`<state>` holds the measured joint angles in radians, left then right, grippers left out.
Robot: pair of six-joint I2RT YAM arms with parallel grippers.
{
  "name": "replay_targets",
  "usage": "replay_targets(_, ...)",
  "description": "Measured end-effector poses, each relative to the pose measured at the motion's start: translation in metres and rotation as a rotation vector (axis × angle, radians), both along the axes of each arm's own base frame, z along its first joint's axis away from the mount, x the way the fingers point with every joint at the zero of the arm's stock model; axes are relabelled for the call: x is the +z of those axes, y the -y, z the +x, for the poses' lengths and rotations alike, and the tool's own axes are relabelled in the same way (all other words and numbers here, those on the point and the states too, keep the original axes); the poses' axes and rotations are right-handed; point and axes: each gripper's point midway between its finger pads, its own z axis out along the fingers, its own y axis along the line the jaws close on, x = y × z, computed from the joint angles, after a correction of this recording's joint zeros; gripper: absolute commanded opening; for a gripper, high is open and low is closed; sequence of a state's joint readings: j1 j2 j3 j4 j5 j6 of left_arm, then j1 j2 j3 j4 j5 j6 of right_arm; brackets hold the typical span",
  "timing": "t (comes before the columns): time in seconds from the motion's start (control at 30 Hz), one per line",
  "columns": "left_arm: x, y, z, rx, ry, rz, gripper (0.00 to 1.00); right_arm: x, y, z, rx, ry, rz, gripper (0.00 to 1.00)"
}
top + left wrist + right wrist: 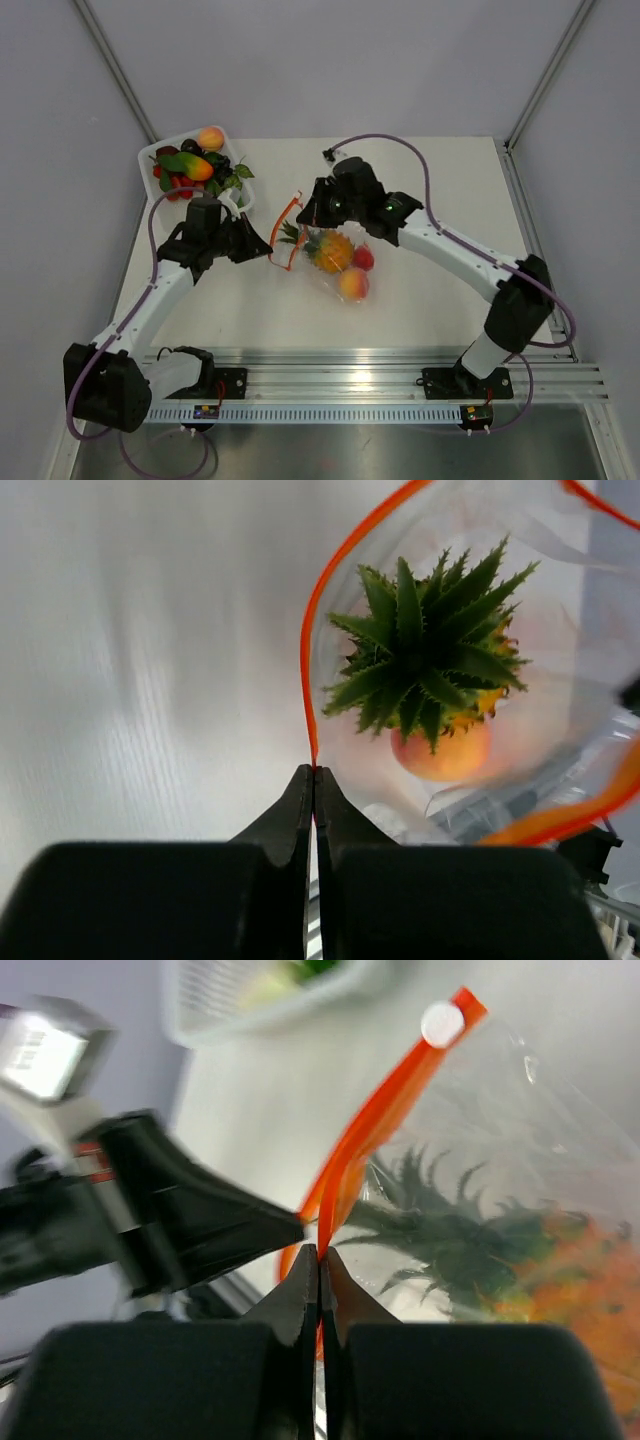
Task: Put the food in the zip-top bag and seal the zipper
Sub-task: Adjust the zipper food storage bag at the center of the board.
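Observation:
The clear zip-top bag (327,280) lies mid-table with the pineapple (333,250), the red fruit (364,258) and the peach (353,285) inside it. Its red zipper (287,230) stands up on the bag's left side, its two strips apart at the mouth. My left gripper (268,250) is shut on the zipper's near part (313,660). My right gripper (303,213) is shut on the zipper's far part (375,1120). The left wrist view looks into the open mouth at the pineapple's leaves (425,655). A white slider (441,1023) sits at the zipper's end.
A white tray (148,155) with several more toy fruits stands at the back left, close behind my left arm. My left gripper's fingers (210,1222) show beside the right one in the right wrist view. A metal rail (380,375) runs along the near edge.

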<state>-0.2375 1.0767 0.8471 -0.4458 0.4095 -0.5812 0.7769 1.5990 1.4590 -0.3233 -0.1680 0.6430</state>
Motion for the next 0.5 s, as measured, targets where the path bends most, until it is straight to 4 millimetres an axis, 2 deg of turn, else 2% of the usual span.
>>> replay_targets(0.07,-0.026,0.001,-0.004,-0.007,-0.098,0.015,0.00,-0.049,-0.002,0.007,-0.017,-0.083,-0.095,0.00)
replay_targets(0.1,-0.028,0.002,-0.007,-0.013,-0.116,0.017,0.00,-0.069,-0.002,0.007,-0.019,-0.122,-0.135,0.00)
replay_targets(0.17,-0.015,0.004,-0.008,-0.021,-0.093,0.011,0.00,-0.085,0.003,0.002,-0.021,-0.163,-0.185,0.00)
replay_targets(0.23,0.020,0.007,-0.004,-0.034,-0.017,-0.005,0.00,-0.068,0.004,-0.001,-0.018,-0.135,-0.180,0.00)
replay_targets(0.37,0.100,0.013,0.005,-0.057,0.199,-0.055,0.00,0.014,-0.003,-0.007,0.002,0.018,-0.066,0.00)
replay_targets(0.43,0.118,0.014,0.006,-0.064,0.260,-0.066,0.00,0.050,0.001,-0.014,0.000,0.091,-0.017,0.00)
replay_targets(0.5,0.117,0.015,0.007,-0.074,0.259,-0.070,0.00,0.067,0.004,-0.015,-0.015,0.130,0.000,0.00)
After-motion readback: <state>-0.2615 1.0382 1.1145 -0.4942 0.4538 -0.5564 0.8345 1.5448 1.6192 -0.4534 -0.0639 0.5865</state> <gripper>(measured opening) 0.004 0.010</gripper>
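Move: My closed left fingers pinch the orange rim of the zip-top bag, and the food hangs swung out to its right: the pineapple about 15 cm right, 5 cm ahead and 5 cm below. The peach lies 20 cm right, 1 cm back and 10 cm below; the red fruit 22 cm right, 5 cm ahead and 8 cm below. From my right hand, also gripping the rim, the pineapple is some 7 cm right, 2 cm ahead and 13 cm down. I shake the bag with both hands, keeping the rim pinched and its mouth spread between them: a short dip first, about 3 cm with my left and 8 cm with my right, then a fast lift of nearly 15 cm with each. As they rise, my left fingers tip up some 20 degrees and my right fingers come up too. ##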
